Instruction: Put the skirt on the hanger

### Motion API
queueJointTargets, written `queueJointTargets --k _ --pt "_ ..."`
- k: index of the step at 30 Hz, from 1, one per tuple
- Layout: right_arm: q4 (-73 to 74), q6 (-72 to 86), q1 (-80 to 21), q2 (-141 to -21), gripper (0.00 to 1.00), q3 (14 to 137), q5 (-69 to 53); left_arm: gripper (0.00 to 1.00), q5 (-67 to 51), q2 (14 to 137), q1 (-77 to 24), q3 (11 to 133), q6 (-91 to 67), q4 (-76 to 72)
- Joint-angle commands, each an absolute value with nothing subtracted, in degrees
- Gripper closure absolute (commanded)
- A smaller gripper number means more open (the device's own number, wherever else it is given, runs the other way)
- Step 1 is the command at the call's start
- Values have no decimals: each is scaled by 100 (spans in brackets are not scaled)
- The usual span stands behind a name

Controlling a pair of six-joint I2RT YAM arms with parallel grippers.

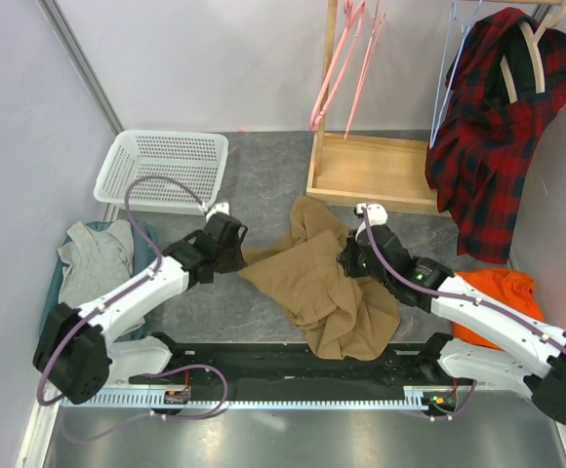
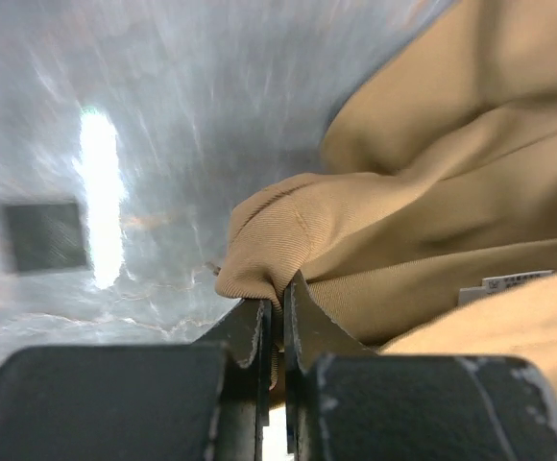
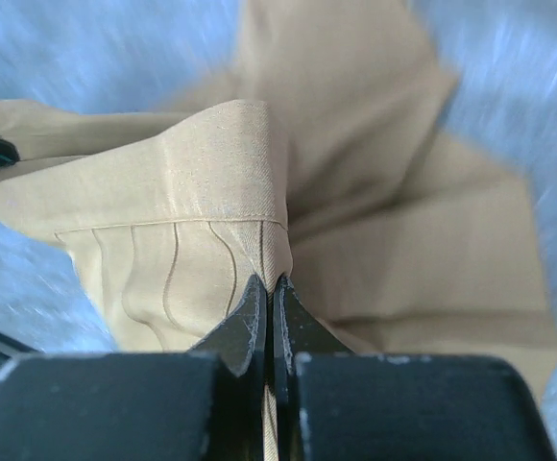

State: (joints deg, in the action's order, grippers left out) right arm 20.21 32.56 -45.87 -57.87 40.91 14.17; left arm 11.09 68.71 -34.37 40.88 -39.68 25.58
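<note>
The tan-brown skirt (image 1: 322, 283) lies crumpled on the grey table between my two arms. My left gripper (image 1: 241, 255) is shut on a fold at the skirt's left edge (image 2: 269, 240); cloth is pinched between the fingertips (image 2: 259, 322). My right gripper (image 1: 346, 261) is shut on the skirt's stitched band (image 3: 211, 192) at its right side. The pink hangers hang from the wooden rack at the back, well beyond both grippers.
A white basket (image 1: 166, 168) stands at the back left. A grey garment (image 1: 98, 255) lies at the left, an orange cloth (image 1: 498, 292) at the right. The wooden rack base (image 1: 376, 171) sits behind the skirt; a red plaid shirt (image 1: 493, 127) hangs on a wooden hanger beside a light-blue hanger (image 1: 449, 68).
</note>
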Motion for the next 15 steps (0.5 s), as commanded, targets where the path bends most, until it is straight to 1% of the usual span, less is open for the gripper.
queueJointTargets --k 1,2,3,5,6,8,9,10,11,12,13,15 --pt "2135 2629 -4474 -5502 100 5289 2065 98 2249 6521 -3428 5710 -3070 3699" --pt "2179 2524 -4456 -5511 100 5709 2222 98 2372 6565 -3428 6017 -2963 3831" --pt "2223 2279 -4447 -5519 100 5922 2267 98 2425 6583 -3428 6656 -2858 4093" --pt "2241 2032 -4430 -5590 100 6537 2398 98 2522 6679 -3428 7283 -2532 4297" --pt "2241 1804 -4421 -5616 100 6739 2434 98 2583 6706 -3428 7904 -2436 4385" --pt "2241 1548 -4421 -5748 100 7372 2487 98 2698 6776 -3428 8496 -2049 4587" --pt "2224 1469 -4421 -5783 100 7574 2505 98 2759 6863 -3428 9099 -1952 4657" --pt "2241 1259 -4421 -5888 100 8003 2487 98 2768 6916 -3428 9401 -1716 4780" --pt "2241 1170 -4412 -5923 100 8198 2453 98 2751 6969 -3428 9700 -1609 4833" --pt "2241 1108 -4412 -5976 100 8392 2435 98 2734 7083 -3428 10260 -1521 4895" --pt "2250 1020 -4412 -6020 100 8689 2400 98 2638 7136 -3428 10527 -1373 5026" --pt "2241 976 -4421 -6047 100 8876 2233 98 2558 7250 -3428 11106 -1275 5141"
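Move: Between the two hands, which already pinch its top edge some 20 cm apart, the brown skirt sags onto the table. Its middle lies about 17 cm to the right of the left hand, 5 cm back and 5 cm below; from the right hand it is 4 cm left, 5 cm back and 10 cm below. The empty white basket stands 19 cm ahead and 15 cm left of the left hand, a little lower; the wooden rack base is about 20 cm ahead of the right hand, 6 cm right and 12 cm lower. Hoisting the skirt fast and almost straight up, both hands keep their pinch on its top edge, the left climbing about 35 cm and the right some 30. Each eases a few centimetres forward, mostly early on, while the wrists swing the fingertips up by roughly 35 degrees. ##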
